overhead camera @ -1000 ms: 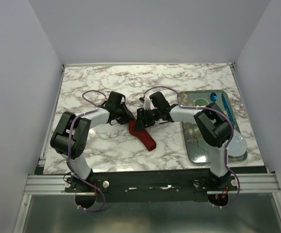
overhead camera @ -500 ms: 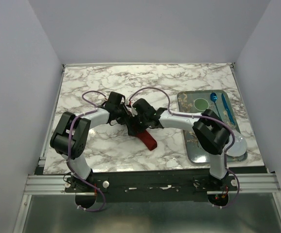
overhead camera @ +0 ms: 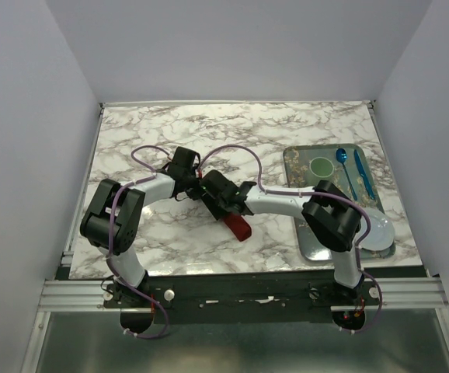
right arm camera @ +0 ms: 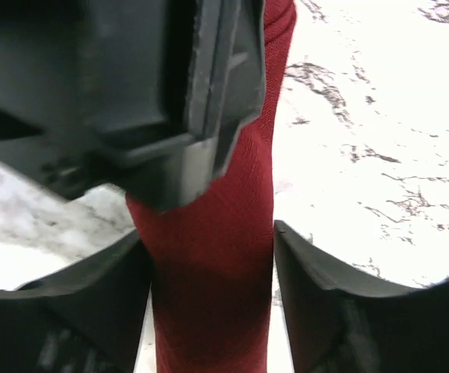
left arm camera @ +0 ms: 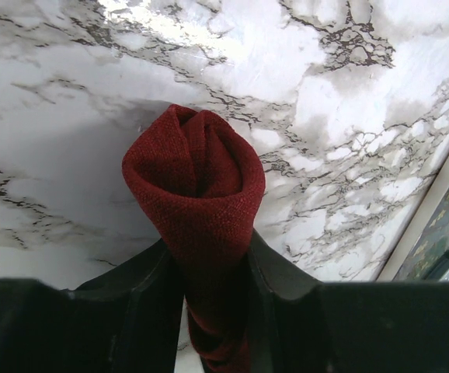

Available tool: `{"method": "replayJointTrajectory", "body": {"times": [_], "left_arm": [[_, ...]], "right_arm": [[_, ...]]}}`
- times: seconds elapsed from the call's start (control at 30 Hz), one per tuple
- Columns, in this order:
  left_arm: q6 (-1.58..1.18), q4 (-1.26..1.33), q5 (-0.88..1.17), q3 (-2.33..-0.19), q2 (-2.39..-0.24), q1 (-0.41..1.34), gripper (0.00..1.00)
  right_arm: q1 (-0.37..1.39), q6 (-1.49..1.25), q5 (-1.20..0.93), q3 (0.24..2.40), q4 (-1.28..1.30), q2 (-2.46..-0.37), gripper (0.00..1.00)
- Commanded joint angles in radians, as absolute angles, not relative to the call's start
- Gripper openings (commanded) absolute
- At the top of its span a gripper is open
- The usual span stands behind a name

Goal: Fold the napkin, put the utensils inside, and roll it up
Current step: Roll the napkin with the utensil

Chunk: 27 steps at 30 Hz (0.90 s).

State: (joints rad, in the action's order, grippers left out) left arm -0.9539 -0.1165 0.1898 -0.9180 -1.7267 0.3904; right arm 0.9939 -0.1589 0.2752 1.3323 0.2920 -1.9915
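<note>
The dark red napkin (left arm camera: 197, 179) is rolled into a tight tube lying on the marble table (overhead camera: 147, 132). My left gripper (left arm camera: 209, 250) is shut on it, a finger pressed to each side near one end, which sticks out past the fingertips. My right gripper (right arm camera: 209, 233) straddles the same roll (right arm camera: 217, 272): its left finger lies against the cloth and a thin gap shows at the right finger. From above, both grippers meet over the roll, the left gripper (overhead camera: 199, 189) beside the right gripper (overhead camera: 224, 206), and only the roll's near end (overhead camera: 239, 227) shows. The utensils are in view.
A metal tray (overhead camera: 310, 233) lies at the right with a small green dish (overhead camera: 321, 165) and a blue spoon (overhead camera: 342, 159) on it. A white plate (overhead camera: 381, 230) sits at its near right corner. The left gripper's dark body (right arm camera: 131, 93) fills the top left of the right wrist view.
My right arm has swung left along the roll to sit close beside the left gripper, covering more of the napkin. The left gripper has kept its hold.
</note>
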Motion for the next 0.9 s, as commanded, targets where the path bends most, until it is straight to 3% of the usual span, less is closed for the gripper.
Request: {"method": "replayJointTrajectory", "body": {"times": [0.0, 0.13, 0.23, 0.6, 0.87], "left_arm": [[-0.959, -0.140, 0.178, -0.899, -1.713, 0.399, 0.48], [-0.968, -0.132, 0.178, -0.894, -1.675, 0.385, 0.72], [-0.966, -0.140, 0.186, -0.899, -1.652, 0.350, 0.78], [-0.920, -0.178, 0.264, -0.877, -1.531, 0.140, 0.85], [-0.864, -0.236, 0.297, -0.868, -1.356, 0.100, 0.86]], "right_arm": [[0.994, -0.164, 0.337, 1.361, 0.310, -2.023, 0.58], [0.993, -0.169, 0.328, 1.359, 0.305, -2.036, 0.48], [0.994, -0.173, 0.334, 1.353, 0.299, -2.040, 0.46], [0.970, -0.213, 0.338, 1.341, 0.299, -2.054, 0.45], [0.832, -0.226, 0.214, 1.382, 0.347, -2.049, 0.46]]}}
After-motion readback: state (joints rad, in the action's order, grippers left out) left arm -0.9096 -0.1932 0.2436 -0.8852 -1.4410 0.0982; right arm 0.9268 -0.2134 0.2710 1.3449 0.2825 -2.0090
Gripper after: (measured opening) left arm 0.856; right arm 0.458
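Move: The left fingers still grip the rolled napkin nearer its far end, with the roll's middle some 4 cm back and 5 cm right of them, at about their height. The right fingers stand open astride the same roll, its middle about 1 cm ahead, level sideways and in height. Well off to the right hand's right lie the tray, its middle about 35 cm over and 2 cm ahead, and the green cup, about 31 cm over and 12 cm ahead. While the right fingers close from both sides until they pinch the napkin roll just above the table, the left fingers open wide and let go of it, and the left hand lifts a little, then sweeps about 10 cm left and slightly forward, climbing some 8 cm away from the roll as it turns a little counter-clockwise. The right hand keeps low and nearly still at first, then, with the roll in its grip, eases about 2.5 cm forward and slightly right, turning a few degrees clockwise. ##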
